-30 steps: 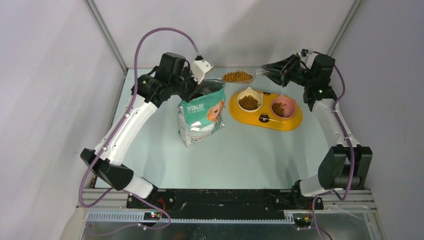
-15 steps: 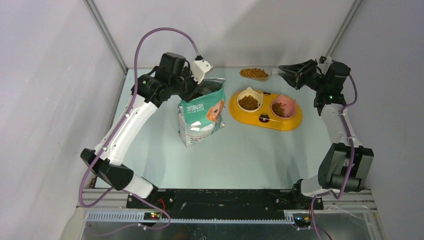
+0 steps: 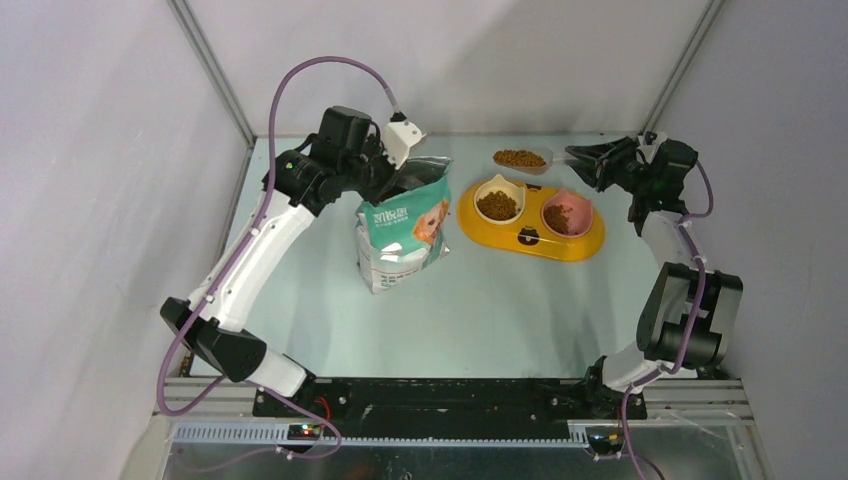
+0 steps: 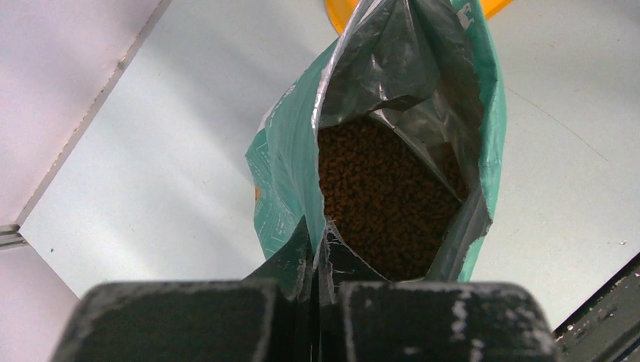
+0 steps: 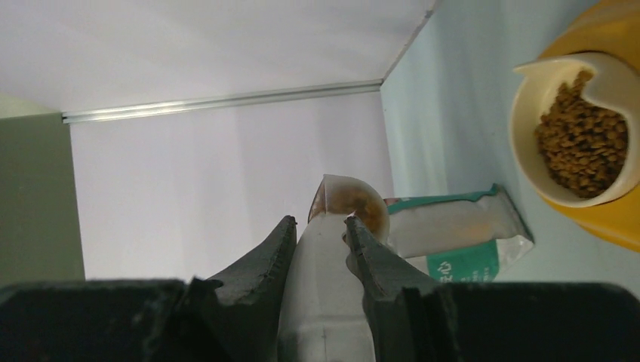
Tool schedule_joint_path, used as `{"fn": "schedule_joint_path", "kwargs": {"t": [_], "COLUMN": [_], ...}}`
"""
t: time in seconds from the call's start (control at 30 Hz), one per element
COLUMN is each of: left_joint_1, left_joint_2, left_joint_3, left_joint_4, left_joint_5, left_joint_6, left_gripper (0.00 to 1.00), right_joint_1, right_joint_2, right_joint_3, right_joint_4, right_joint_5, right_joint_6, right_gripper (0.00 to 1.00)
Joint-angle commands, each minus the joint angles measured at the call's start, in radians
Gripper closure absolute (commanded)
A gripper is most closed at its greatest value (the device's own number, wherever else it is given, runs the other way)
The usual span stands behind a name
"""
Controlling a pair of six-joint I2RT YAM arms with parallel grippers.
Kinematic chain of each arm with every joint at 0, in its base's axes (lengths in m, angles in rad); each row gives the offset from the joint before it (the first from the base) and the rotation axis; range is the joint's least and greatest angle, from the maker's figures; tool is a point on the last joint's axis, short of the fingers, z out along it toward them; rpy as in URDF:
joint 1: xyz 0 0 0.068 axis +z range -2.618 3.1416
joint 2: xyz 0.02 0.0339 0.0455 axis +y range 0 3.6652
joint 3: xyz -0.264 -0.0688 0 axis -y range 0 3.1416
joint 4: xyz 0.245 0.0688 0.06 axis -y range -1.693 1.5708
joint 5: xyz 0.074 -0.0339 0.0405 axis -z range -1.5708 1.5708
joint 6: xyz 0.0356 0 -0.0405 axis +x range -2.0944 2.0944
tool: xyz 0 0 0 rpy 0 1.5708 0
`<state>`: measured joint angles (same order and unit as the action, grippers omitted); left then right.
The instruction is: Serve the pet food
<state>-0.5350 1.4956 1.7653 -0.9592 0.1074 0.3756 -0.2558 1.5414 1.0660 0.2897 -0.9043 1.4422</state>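
Observation:
The teal-and-white bag (image 3: 405,225) stands upright left of centre. My left gripper (image 3: 392,180) is shut on its back rim and holds the mouth open. In the left wrist view, the left gripper (image 4: 318,256) pinches the torn edge, with brown pet food (image 4: 385,196) showing inside the bag. My right gripper (image 3: 590,158) is shut on the handle of the clear scoop (image 3: 519,158). The scoop is level, full of kibble, and hangs just behind the white bowl (image 3: 497,205). In the right wrist view, the scoop (image 5: 349,197) sticks out beyond the right gripper (image 5: 321,226).
The yellow double-bowl feeder (image 3: 530,240) lies right of the bag. Its white bowl holds kibble, and its pink bowl (image 3: 557,219) holds a smaller amount. The back wall and right wall stand close behind the right arm.
The right arm has carried the loaded scoop to the right and down, behind the feeder. The left arm and bag have not moved.

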Motion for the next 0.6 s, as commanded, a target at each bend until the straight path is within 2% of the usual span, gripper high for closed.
{"fn": "schedule_joint_path", "kwargs": {"t": [0.0, 0.57], "left_joint_1": [-0.002, -0.002], "left_joint_2": [-0.017, -0.049], "left_joint_3": [-0.029, -0.059], "left_joint_4": [-0.013, -0.013], "left_joint_5": [-0.011, 0.002], "left_joint_6": [0.017, 0.013], "left_gripper": [1.00, 1.00], "right_joint_1": [-0.017, -0.023], "right_joint_2": [0.029, 0.105], "right_joint_3": [-0.006, -0.022], "right_joint_4": [0.045, -0.048], "right_joint_5": [0.026, 0.190], "right_joint_6": [-0.082, -0.354], "right_gripper": [1.00, 1.00]}}
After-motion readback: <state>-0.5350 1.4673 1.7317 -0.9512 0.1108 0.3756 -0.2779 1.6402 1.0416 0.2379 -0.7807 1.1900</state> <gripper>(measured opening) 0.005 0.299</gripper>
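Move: The pink bowl that the loaded scoop is being taken to lies roughly 8 cm to the right of the right hand, about level with it in forward reach, and some 24 cm below. The white bowl stands about 10 cm left and 4 cm farther out, equally low; the yellow tray's middle is almost straight beneath, 2 cm left. From the left hand, the pink bowl is about 44 cm right, 14 cm ahead and 27 cm down. The right hand, its grip on the scoop's handle unchanged, sinks about 7 cm towards the bowls on the yellow tray, easing right and a little forward as it comes down so that it nears the pink bowl. On the way the wrist turns some 10 degrees, the hand's left side dipping and the scoop's nose with it, while the left fingers stay shut on the rim of the food bag, holding it open. ##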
